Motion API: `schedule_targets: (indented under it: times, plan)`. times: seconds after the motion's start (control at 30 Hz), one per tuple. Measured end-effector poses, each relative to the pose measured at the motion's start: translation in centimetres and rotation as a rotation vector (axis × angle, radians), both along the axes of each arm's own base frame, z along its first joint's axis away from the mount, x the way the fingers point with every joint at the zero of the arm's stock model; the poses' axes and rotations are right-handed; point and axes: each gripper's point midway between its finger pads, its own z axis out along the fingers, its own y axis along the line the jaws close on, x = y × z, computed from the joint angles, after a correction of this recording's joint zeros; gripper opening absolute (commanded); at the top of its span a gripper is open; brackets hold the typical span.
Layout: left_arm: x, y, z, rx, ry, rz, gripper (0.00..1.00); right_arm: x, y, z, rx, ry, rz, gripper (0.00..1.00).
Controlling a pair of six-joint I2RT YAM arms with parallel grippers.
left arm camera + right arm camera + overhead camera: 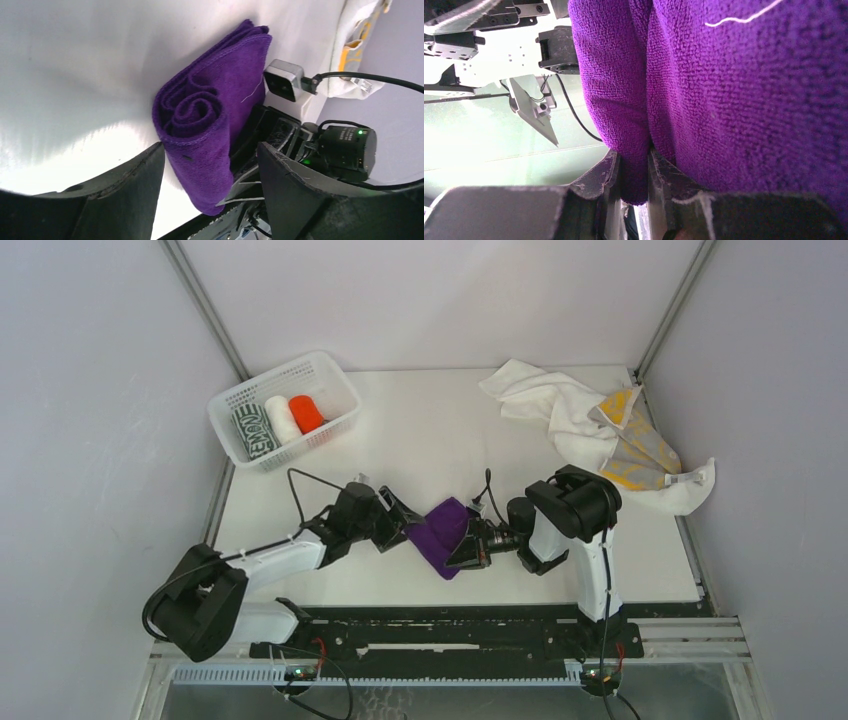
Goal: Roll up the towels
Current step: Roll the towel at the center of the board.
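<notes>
A purple towel (443, 533), partly rolled, lies between my two grippers on the table's near middle. In the left wrist view its end shows a spiral (195, 112). My left gripper (210, 190) stands open around the roll's lower end, with the cloth near one finger (125, 195) and a gap to the other (295, 190). My right gripper (634, 170) is shut on a fold of the purple towel (734, 100), pinched between its fingertips. From above, the left gripper (405, 530) and the right gripper (468, 545) meet at the towel from opposite sides.
A white mesh basket (335, 380) at the back left holds three rolled towels: dark green-and-white (252, 432), white (281, 419) and orange-red (306, 413). A loose white towel (540, 400) and a yellow-and-grey one (635, 445) lie crumpled at the back right.
</notes>
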Motion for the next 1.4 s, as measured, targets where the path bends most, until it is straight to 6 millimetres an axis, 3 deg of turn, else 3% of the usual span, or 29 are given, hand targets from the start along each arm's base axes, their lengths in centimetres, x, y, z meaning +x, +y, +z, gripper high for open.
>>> schedule_targets:
  times: [0.13, 0.37, 0.5, 0.83, 0.97, 1.17, 1.4]
  plan:
    - [0.4, -0.3, 0.4, -0.018, -0.016, 0.004, 0.68, 0.0, 0.0, 0.0, 0.000, 0.001, 0.000, 0.02]
    - [-0.4, -0.3, -3.1, 0.043, 0.074, -0.006, 0.51, 0.0, 0.0, 0.0, -0.003, 0.005, -0.001, 0.03]
    - [-0.3, -0.8, -3.5, 0.055, 0.092, -0.012, 0.47, 0.0, 0.0, -0.1, -0.012, 0.003, 0.001, 0.07]
    - [0.0, -1.3, -3.6, 0.147, 0.122, -0.047, 0.42, 0.0, -0.3, 0.7, -0.118, -0.043, -0.004, 0.52]
    - [0.0, -1.3, -3.6, 0.171, 0.128, -0.058, 0.41, 0.4, 0.0, 1.9, -0.240, -0.167, -0.006, 0.62]
    - [0.0, -1.4, -3.8, 0.186, 0.133, -0.070, 0.41, 1.7, -0.2, 4.3, -0.495, -0.457, -0.038, 0.66]
    - [0.0, -1.4, -3.8, 0.197, 0.138, -0.077, 0.42, 0.7, 0.1, 7.4, -0.733, -0.812, -0.007, 0.68]
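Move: The purple towel's roll has its left end some 4 cm below the open left fingers, about 2 cm to the right and level fore-and-aft. The unrolled flap lies around 10 cm to the left hand's right, level fore-and-aft and 5 cm lower. The right fingers already hold the roll's near end at their hand point; the flap's middle is about 7 cm ahead of that hand and 1 cm left. Left sinks about 4 cm and pinches the roll's left end; then right opens off its end, rising some 7 cm. ##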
